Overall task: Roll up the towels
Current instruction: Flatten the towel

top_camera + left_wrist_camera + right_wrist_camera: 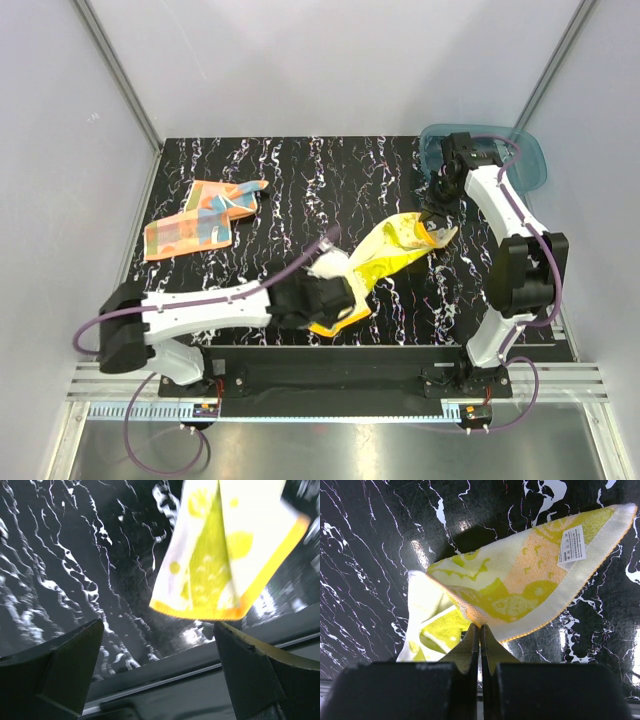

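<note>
The yellow towel (385,258) stretches over the black marbled table from near my left gripper (338,298) up to my right gripper (436,228). My right gripper (480,626) is shut on a folded edge of the yellow towel (520,585) and holds that end lifted; a white label shows on it. My left gripper (159,647) is open and empty, and the yellow towel's (225,555) orange-hemmed corner lies just ahead of its fingers (255,670), not between them. The orange towel (200,220) with light-blue patches lies loosely folded at the back left, away from both grippers.
A translucent teal bin (530,165) stands at the back right corner behind the right arm. The table's near edge and a metal rail (165,680) lie right under my left gripper. Grey walls enclose the table (300,180).
</note>
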You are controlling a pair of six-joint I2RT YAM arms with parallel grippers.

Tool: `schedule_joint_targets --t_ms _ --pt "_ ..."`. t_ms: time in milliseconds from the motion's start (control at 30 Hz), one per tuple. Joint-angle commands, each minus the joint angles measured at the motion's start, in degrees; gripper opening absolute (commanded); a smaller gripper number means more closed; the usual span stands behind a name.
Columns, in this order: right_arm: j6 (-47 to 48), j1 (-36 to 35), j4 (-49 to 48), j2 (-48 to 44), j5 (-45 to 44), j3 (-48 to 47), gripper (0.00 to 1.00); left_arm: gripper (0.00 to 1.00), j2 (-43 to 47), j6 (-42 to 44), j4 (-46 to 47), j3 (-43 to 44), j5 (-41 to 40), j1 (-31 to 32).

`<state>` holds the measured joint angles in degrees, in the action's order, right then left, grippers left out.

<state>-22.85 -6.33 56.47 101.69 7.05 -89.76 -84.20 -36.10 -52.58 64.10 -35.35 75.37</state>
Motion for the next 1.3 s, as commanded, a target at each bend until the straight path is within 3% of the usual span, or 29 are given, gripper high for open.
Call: schedule_joint_targets --t_ms 0,100,267,500,833,1133,1267 --pt "0.8 -0.1 0.0 0.4 1.2 -2.1 0.00 0.99 4.7 -8.5 5.2 -4.4 4.8 -4.6" --pt "0.9 -0.1 0.0 0.5 1.4 -2.0 0.00 0.99 9.1 -10.7 12.0 -11.0 12.4 -9.3" --pt "1.0 -0.2 0.2 0.4 1.4 -2.2 0.00 0.90 14.5 -14.9 16.6 -18.5 16.3 -14.6" --pt "0.7 -0.1 0.1 0.7 1.7 -2.1 0.00 0.82 11.7 -15.2 22.0 -22.8 19.5 -19.9" --pt "0.9 -0.1 -0.1 1.1 1.2 -1.5 0.00 0.77 6.0 -13.5 24.5 -23.1 21.3 -20.9" --pt "1.2 -0.1 -0.1 1.5 1.1 -1.7 0.00 0.62 1.5 -14.6 29.5 -25.2 24.3 -20.9" --pt "1.2 -0.1 -0.1 1.5 0.9 -1.7 0.00 0.43 0.8 -14.5 34.0 -26.7 26.7 -21.6"
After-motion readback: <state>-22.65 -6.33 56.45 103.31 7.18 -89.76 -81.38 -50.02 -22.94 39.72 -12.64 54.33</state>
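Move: The yellow towel's near-left corner lies on the table about 11 cm below my wide-open left hand, some 2 cm to its left and nearly level fore and aft. The towel's near-right corner is on the table about 13 cm to that hand's right, and the patterned towel some 18 cm ahead and 22 cm left of it. From my right hand, which holds the yellow towel's far end, the near-left corner lies roughly 21 cm back, 26 cm left and 13 cm down. I lower my left hand about 10 cm onto the yellow towel's near-left corner, swinging some 5 cm left first and then easing back right and slightly forward. On the way I turn the wrist counter-clockwise about 25 degrees, steepen the fingers towards the table and let them close from wide to about half open around the corner. My right hand keeps its pinch on the far end. ##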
